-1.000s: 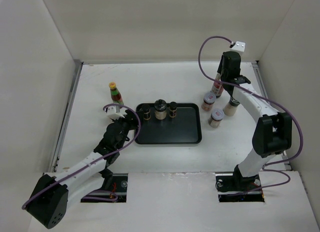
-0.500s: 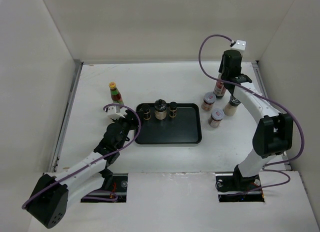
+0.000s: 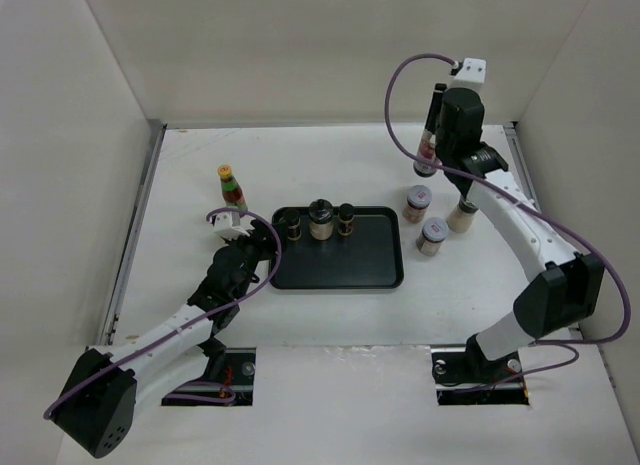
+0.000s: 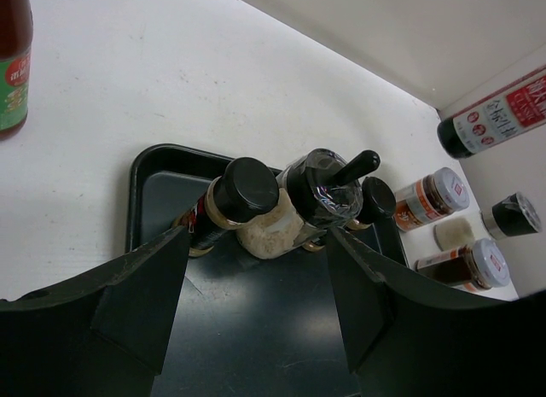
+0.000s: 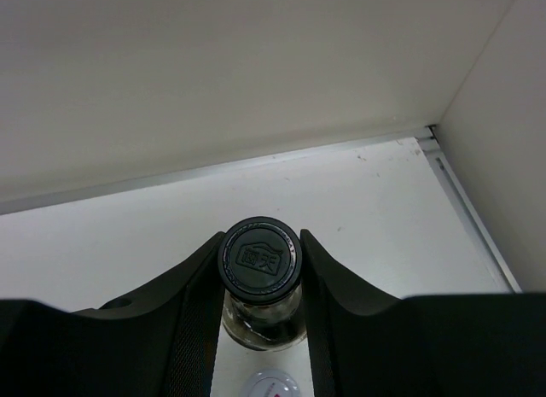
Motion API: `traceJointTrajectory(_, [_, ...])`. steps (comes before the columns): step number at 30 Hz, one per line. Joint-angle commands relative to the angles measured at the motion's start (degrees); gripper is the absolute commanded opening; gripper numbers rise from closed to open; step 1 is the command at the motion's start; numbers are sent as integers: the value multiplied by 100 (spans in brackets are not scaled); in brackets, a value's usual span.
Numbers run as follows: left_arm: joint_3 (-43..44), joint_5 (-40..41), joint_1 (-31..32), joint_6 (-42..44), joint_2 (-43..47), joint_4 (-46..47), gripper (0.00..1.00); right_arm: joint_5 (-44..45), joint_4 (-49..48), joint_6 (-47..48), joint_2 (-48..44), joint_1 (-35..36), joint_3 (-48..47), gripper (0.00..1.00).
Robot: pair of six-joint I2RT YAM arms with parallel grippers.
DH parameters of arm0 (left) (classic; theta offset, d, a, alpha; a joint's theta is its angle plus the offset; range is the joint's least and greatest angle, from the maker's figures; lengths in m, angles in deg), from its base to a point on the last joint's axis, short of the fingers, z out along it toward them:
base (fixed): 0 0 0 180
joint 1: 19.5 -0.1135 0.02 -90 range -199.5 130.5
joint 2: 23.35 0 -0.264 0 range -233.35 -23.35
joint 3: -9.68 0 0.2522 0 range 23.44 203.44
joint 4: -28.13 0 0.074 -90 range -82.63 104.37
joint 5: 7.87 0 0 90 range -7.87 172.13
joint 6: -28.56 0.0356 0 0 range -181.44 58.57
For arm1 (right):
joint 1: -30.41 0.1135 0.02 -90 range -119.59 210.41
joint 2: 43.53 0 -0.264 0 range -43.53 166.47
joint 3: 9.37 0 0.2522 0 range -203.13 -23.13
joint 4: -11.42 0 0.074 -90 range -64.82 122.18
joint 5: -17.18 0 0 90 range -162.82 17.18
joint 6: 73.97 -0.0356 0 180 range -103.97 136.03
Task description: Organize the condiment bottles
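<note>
My right gripper (image 3: 443,103) is shut on the neck of a tall clear bottle with a black cap (image 3: 430,137) and holds it in the air over the table's back right. From the right wrist, both fingers press the sides of the cap (image 5: 260,256). Three bottles (image 3: 320,220) stand in a row at the back of the black tray (image 3: 345,263). A yellow-capped sauce bottle (image 3: 232,188) stands left of the tray. My left gripper (image 3: 257,251) hangs open at the tray's left edge, nothing between its fingers (image 4: 141,286).
Three short spice jars (image 3: 432,235) stand on the table right of the tray, below the raised bottle; one white lid (image 5: 271,385) shows under it. White walls close in the table at the back and both sides.
My right arm has lifted the tall bottle off the table, up and slightly to the left. The left arm has not moved.
</note>
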Motion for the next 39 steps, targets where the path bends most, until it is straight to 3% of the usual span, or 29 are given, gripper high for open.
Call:
traceJointTrajectory(1, [71, -59, -24, 16, 89, 343, 64, 187, -789, 245, -657, 471, -541, 24])
traceJointTrajectory(6, [71, -59, -59, 16, 160, 317, 64, 205, -754, 315, -886, 1130, -392, 24])
traceJointTrajectory(15, [45, -51, -94, 43, 326, 264, 64, 459, -1149, 122, -1071, 2010, 794, 24])
traceJointTrajectory(39, [36, -16, -103, 69, 309, 255, 64, 556, -1773, -502, -1123, 2423, 2534, 26])
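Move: The glass bottle already hangs from my right hand by its neck. Its spot, the open tray floor by the far edge, is about 10 cm back, 14 cm left and 30 cm below. The small black-capped jar stands 8 cm left of that spot and level with it, and the near pale-lidded jar 12 cm right of it and 3 cm farther out. From my left hand the spot is roughly 11 cm ahead, 25 cm right and 14 cm below. With my right hand I swing the glass bottle left and back towards the tray, about 14 cm left and 10 back, first rising 5 cm, then lowering some 15 cm beside the small black-capped jar. My wrist turns about 20 degrees counter-clockwise and my fingers keep hold of the neck; my left hand just lifts a centimetre or so. ##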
